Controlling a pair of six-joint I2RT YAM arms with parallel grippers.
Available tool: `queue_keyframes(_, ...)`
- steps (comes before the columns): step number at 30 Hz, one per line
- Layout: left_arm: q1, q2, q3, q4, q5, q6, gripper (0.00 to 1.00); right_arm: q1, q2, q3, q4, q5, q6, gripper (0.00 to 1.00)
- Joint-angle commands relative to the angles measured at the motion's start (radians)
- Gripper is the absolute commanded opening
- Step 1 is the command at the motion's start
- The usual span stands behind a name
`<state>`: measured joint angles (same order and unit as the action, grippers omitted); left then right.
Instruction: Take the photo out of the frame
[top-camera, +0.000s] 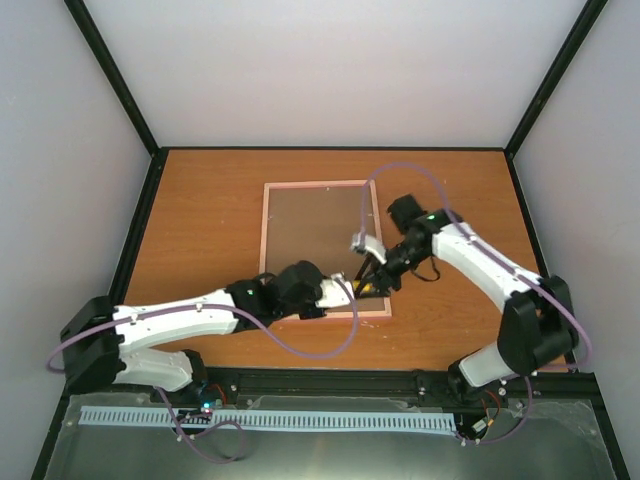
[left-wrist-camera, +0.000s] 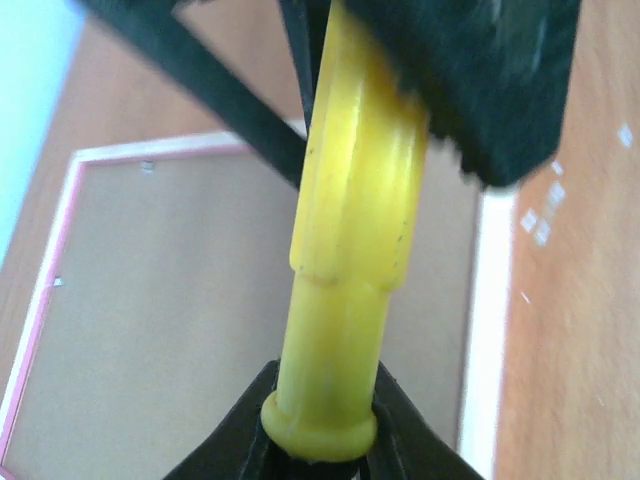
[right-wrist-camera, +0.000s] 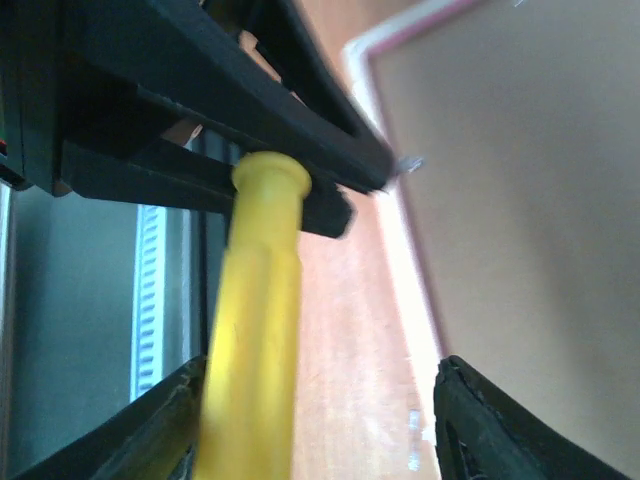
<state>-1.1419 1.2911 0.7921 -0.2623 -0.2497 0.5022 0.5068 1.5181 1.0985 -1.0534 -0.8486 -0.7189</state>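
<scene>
The frame (top-camera: 266, 230) lies back-up on the table, its plain brown backing board (top-camera: 310, 235) facing me; the photo is hidden under it. Both grippers meet over the frame's near right corner. My left gripper (top-camera: 350, 290) is shut on the end of a yellow tool handle (left-wrist-camera: 345, 280), which sits pinched between its jaws (left-wrist-camera: 322, 420). My right gripper (top-camera: 378, 275) stands open. In the right wrist view the yellow handle (right-wrist-camera: 255, 320) runs beside the left finger, with a wide gap to the other finger. The pale frame edge (right-wrist-camera: 400, 230) runs past below.
Bare wooden table (top-camera: 200, 200) surrounds the frame, bounded by black rails and white walls. A lilac cable (top-camera: 400, 170) loops above the right arm. A white perforated strip (top-camera: 250, 418) lies along the near edge behind the arm bases.
</scene>
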Motion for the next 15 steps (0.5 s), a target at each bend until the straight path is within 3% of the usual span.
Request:
queue_keyframes(1,0.084,-0.09,-0.019,0.163,0.141,-0.247,0.07,-0.128,-0.13,0.082,0.023,-0.089,0.021,0.59)
queue_keyframes(5,0.111,-0.129,-0.07,0.275,0.19,-0.42,0.07,-0.193,-0.248,0.074,0.153,-0.098,0.155,0.69)
queue_keyframes(8,0.155,-0.16,-0.124,0.378,0.266,-0.563,0.06,-0.194,-0.306,0.045,0.24,-0.09,0.24,0.83)
queue_keyframes(15,0.168,-0.21,-0.252,0.638,0.37,-0.825,0.07,-0.187,-0.276,0.058,0.217,-0.167,0.245,0.81)
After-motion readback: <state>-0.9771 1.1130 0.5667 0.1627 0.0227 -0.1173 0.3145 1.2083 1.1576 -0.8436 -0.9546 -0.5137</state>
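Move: The left hand already grips the screwdriver at the shaft end of its yellow handle. The handle's middle lies about 3 cm to its right, 1 cm ahead and 2 cm above. The picture frame lies face down, its middle roughly 9 cm ahead of the left hand, 5 cm to its left and 13 cm below. From the right hand, already half open around the handle, the handle is about 1 cm left, level fore and aft, 1 cm below; the frame's middle is some 7 cm ahead, 8 cm left and 14 cm down. Quickly up and away goes the right hand, nearly 13 cm up and some 5 cm forward, drifting a little to its right, while its half-open fingers spread wide and leave the screwdriver's handle. The left hand keeps its grip, rises about 5 cm over the frame, slightly forward, then rolls and tips its fingers up nearer to level, swinging the handle upright and forward. ##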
